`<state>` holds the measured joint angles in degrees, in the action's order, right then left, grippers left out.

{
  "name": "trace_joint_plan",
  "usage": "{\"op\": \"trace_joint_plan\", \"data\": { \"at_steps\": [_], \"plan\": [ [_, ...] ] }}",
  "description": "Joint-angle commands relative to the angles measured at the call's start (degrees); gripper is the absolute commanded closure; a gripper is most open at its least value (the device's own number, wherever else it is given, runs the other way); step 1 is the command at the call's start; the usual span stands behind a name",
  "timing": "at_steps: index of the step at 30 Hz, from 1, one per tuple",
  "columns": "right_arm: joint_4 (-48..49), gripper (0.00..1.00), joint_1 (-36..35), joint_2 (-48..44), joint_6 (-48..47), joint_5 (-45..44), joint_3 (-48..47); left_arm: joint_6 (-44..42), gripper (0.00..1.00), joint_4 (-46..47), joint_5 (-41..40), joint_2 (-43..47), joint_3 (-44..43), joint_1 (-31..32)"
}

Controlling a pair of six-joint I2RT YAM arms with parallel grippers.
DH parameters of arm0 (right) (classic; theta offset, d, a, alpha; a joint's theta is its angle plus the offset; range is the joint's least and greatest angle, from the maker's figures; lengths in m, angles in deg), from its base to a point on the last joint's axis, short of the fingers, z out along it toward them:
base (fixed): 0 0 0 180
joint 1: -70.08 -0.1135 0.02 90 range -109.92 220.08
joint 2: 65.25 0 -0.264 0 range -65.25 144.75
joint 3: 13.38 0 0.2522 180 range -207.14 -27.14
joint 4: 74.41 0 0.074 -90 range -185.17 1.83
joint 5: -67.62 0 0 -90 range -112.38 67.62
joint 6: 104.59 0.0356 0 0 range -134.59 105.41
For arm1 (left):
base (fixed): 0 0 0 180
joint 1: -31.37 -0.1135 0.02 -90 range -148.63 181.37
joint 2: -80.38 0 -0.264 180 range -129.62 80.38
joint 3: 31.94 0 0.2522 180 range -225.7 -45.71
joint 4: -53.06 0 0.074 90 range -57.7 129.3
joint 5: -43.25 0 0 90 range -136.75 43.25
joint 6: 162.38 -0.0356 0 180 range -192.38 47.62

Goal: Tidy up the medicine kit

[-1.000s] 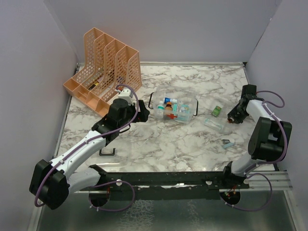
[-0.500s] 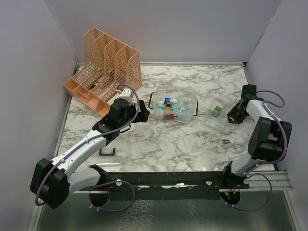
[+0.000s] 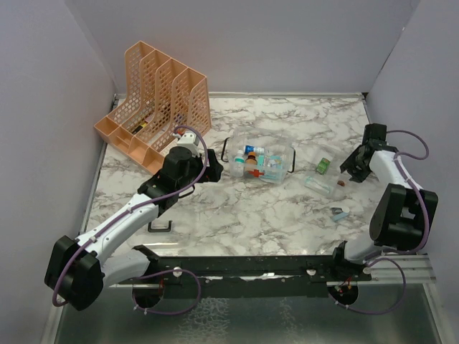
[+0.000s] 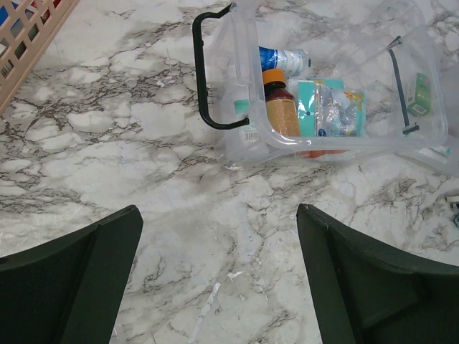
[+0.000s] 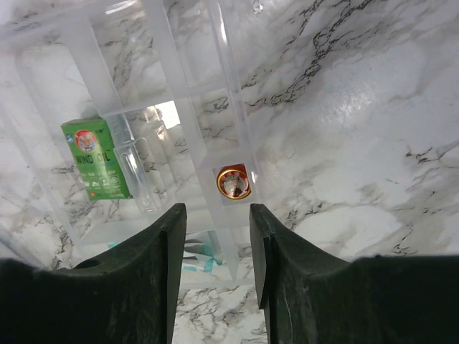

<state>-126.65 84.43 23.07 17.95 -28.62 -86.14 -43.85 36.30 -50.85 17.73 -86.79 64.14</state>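
The medicine kit [image 3: 262, 161] is a clear box with a black handle [image 4: 208, 79]. Inside it are a brown bottle with an orange cap [image 4: 278, 104] and some packets. My left gripper [image 3: 213, 169] hovers open just left of it, with only bare marble between the jaws [image 4: 219, 287]. On the right lies a clear divided tray [image 5: 179, 107] holding a green box [image 5: 95, 159] and a small round red tin [image 5: 234, 181]. My right gripper [image 5: 217, 251] stands just above and behind the tin, open and holding nothing. The tin [image 3: 340, 183] lies apart from the fingers.
An orange mesh file rack [image 3: 154, 100] stands at the back left. A small black loop [image 3: 159, 227] lies near the left arm. A small clear-and-teal item [image 3: 341, 212] rests near the right arm's base. Walls close in on the left, right and back.
My right gripper has opened and risen a little, leaving the red tin on the clear tray. The left arm has not moved.
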Motion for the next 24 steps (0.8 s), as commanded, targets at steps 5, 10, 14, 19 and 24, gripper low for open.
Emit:
{"op": "trace_joint_plan", "data": {
  "at_steps": [5,10,14,19,24],
  "plan": [
    [5.5,0.58,-0.4,-6.3,-4.9,6.5,0.7,-0.4,0.07,1.2,-0.2,-0.2,-0.9,0.4],
    [6.9,0.55,-3.8,-5.1,-6.8,9.0,0.9,-0.4,0.07,1.2,0.1,-0.4,-1.1,0.4],
    [6.1,0.55,-6.2,-2.2,-7.4,7.5,0.2,-0.3,0.07,1.2,0.1,-0.4,-1.1,0.4],
    [5.1,0.55,-7.5,1.4,-8.3,6.4,-0.9,-0.3,0.07,1.1,0.1,-0.1,-0.9,0.4],
    [3.3,0.63,-9.4,5.6,-8.8,4.2,-2.7,-0.3,0.07,1.2,0.0,-0.1,-0.9,0.4]
  ]
}}
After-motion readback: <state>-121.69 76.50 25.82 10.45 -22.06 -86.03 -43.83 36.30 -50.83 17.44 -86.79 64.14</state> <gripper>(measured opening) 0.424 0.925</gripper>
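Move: The clear tray's small central handle lies some 6 cm to my right hand's left, about 4 cm farther out and 3 cm below. The red tin I have already let go of sits in the tray about 4 cm below my fingers and 1 cm ahead; the green box is about 7 cm left and 7 cm out, the teal-edged strip 8 cm left and 1 cm back. From my left hand the handle is roughly 35 cm right, 3 cm ahead and 15 cm down. My right hand finishes clearing the red tin, hopping up about 3.5 cm, then swinging nearly 6 cm left and a couple of centimetres forward towards the tray's middle. From there I sink a good 4 cm to the near end of the central handle, having turned some 15 degrees counter-clockwise so my partly open fingers line up either side of the handle; they don't close yet. ##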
